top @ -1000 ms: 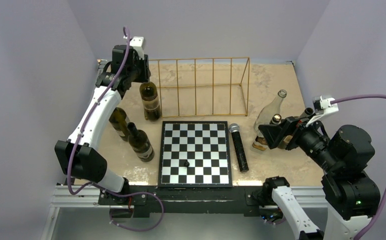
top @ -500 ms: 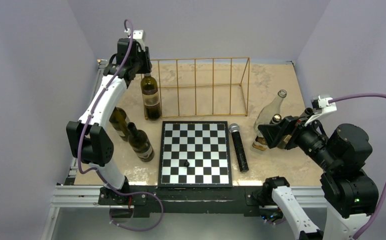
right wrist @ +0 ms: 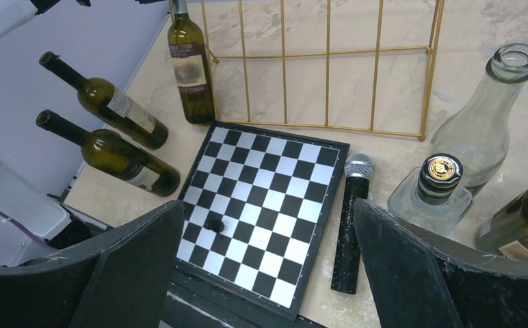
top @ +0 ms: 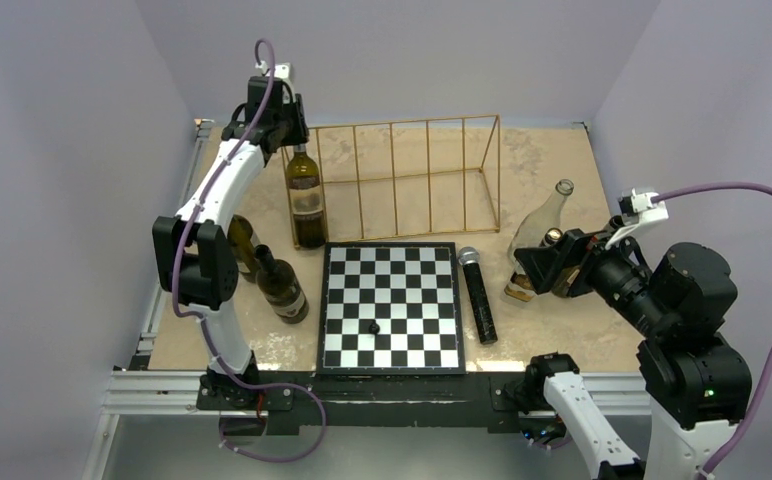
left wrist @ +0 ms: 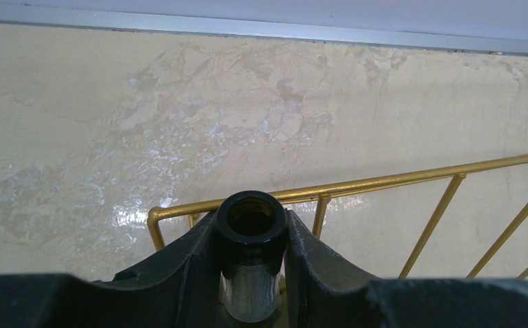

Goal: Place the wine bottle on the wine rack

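My left gripper point(top: 288, 143) is shut on the neck of a dark green wine bottle point(top: 305, 198) with a pale label. The bottle hangs upright within the left end of the gold wire wine rack point(top: 427, 121). In the left wrist view the black fingers point(left wrist: 186, 256) clamp the neck below the open bottle mouth point(left wrist: 252, 217), and the rack's top corner point(left wrist: 384, 183) lies just beyond it. My right gripper point(top: 547, 262) is open at the right side. The right wrist view shows the held bottle point(right wrist: 189, 68) within the rack point(right wrist: 327, 82), with nothing between the right gripper's point(right wrist: 268, 266) fingers.
Two more dark bottles point(top: 243, 247) point(top: 282, 287) lean at the left. A chessboard point(top: 390, 300) with one small black piece point(top: 373, 327) lies in front of the rack, and a black microphone point(top: 478, 297) lies to its right. A clear bottle point(top: 543, 225) and smaller bottles point(right wrist: 431, 195) stand by the right gripper.
The left arm has come down, and the held bottle has lowered a little and shifted slightly right along the rack's left end. The right arm has hardly moved.
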Action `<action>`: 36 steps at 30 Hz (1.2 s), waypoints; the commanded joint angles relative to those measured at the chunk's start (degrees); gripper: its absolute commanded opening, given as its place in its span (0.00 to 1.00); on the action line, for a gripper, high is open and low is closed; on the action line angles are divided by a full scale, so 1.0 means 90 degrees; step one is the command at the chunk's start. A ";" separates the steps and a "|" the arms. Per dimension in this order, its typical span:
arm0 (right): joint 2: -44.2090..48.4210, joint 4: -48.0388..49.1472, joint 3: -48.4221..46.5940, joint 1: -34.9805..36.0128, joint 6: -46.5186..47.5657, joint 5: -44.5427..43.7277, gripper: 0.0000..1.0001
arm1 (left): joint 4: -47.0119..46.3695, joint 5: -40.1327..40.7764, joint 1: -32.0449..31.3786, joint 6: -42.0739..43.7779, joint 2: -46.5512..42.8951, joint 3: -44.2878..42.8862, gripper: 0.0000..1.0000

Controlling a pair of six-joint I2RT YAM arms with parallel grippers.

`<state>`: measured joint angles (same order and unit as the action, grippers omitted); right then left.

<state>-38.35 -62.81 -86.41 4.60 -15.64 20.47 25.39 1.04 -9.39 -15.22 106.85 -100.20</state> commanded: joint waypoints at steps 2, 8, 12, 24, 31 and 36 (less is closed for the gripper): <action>-0.0124 0.0218 0.0060 0.0026 -0.0114 -0.0089 0.99 | 0.0421 -0.0145 0.0064 -0.0330 0.0290 -0.0233 0.28; -0.0169 0.0277 0.0078 0.0024 -0.0176 -0.0035 0.99 | 0.0479 -0.0145 0.0084 -0.0270 0.0223 -0.0329 0.49; -0.0192 0.0322 0.0077 0.0025 -0.0219 0.0005 0.99 | 0.0499 0.0077 0.0086 -0.0178 0.0132 -0.0413 0.68; -0.0187 0.0260 0.0032 0.0017 -0.0177 -0.0055 0.99 | 0.0340 -0.0238 0.0306 -0.0314 0.0631 -0.0911 0.72; -0.0178 0.0249 0.0060 0.0024 -0.0185 -0.0089 0.99 | 0.0146 -0.0379 0.0350 -0.0276 0.0745 -0.1038 0.72; -0.0210 0.0212 -0.0038 0.0019 -0.0109 0.0205 0.99 | 0.0273 -0.0429 0.0359 -0.0161 0.0419 -0.0965 0.77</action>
<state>-39.42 -62.15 -85.84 4.60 -17.04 20.51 30.33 -2.42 -7.18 -17.37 113.38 -107.50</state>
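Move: The left hand grips the neck of the wine bottle, leaning in the wine rack's leftmost slot; that slot's middle lies about 4 cm back and some 12 cm below the hand, with the rack's middle about 20 cm to the right. The green bottle stands roughly 16 cm back and 14 cm left of the hand, the labelled bottle 26 cm back and 4 cm left, the chessboard 25 cm back and 19 cm right. From the idle right hand the slot is around 35 cm ahead, 46 cm left and 29 cm lower. The left hand sinks about 2 cm and tips its fingers some 5 degrees further down, opening them from their pinch on the bottle neck to roughly three quarters so that both pads come free of the glass. Once open it eases slowly forward, ending about 1.5 cm farther out and low around the neck, with the rack's top bar just beyond, and stops there with the neck standing between the parted fingers. ##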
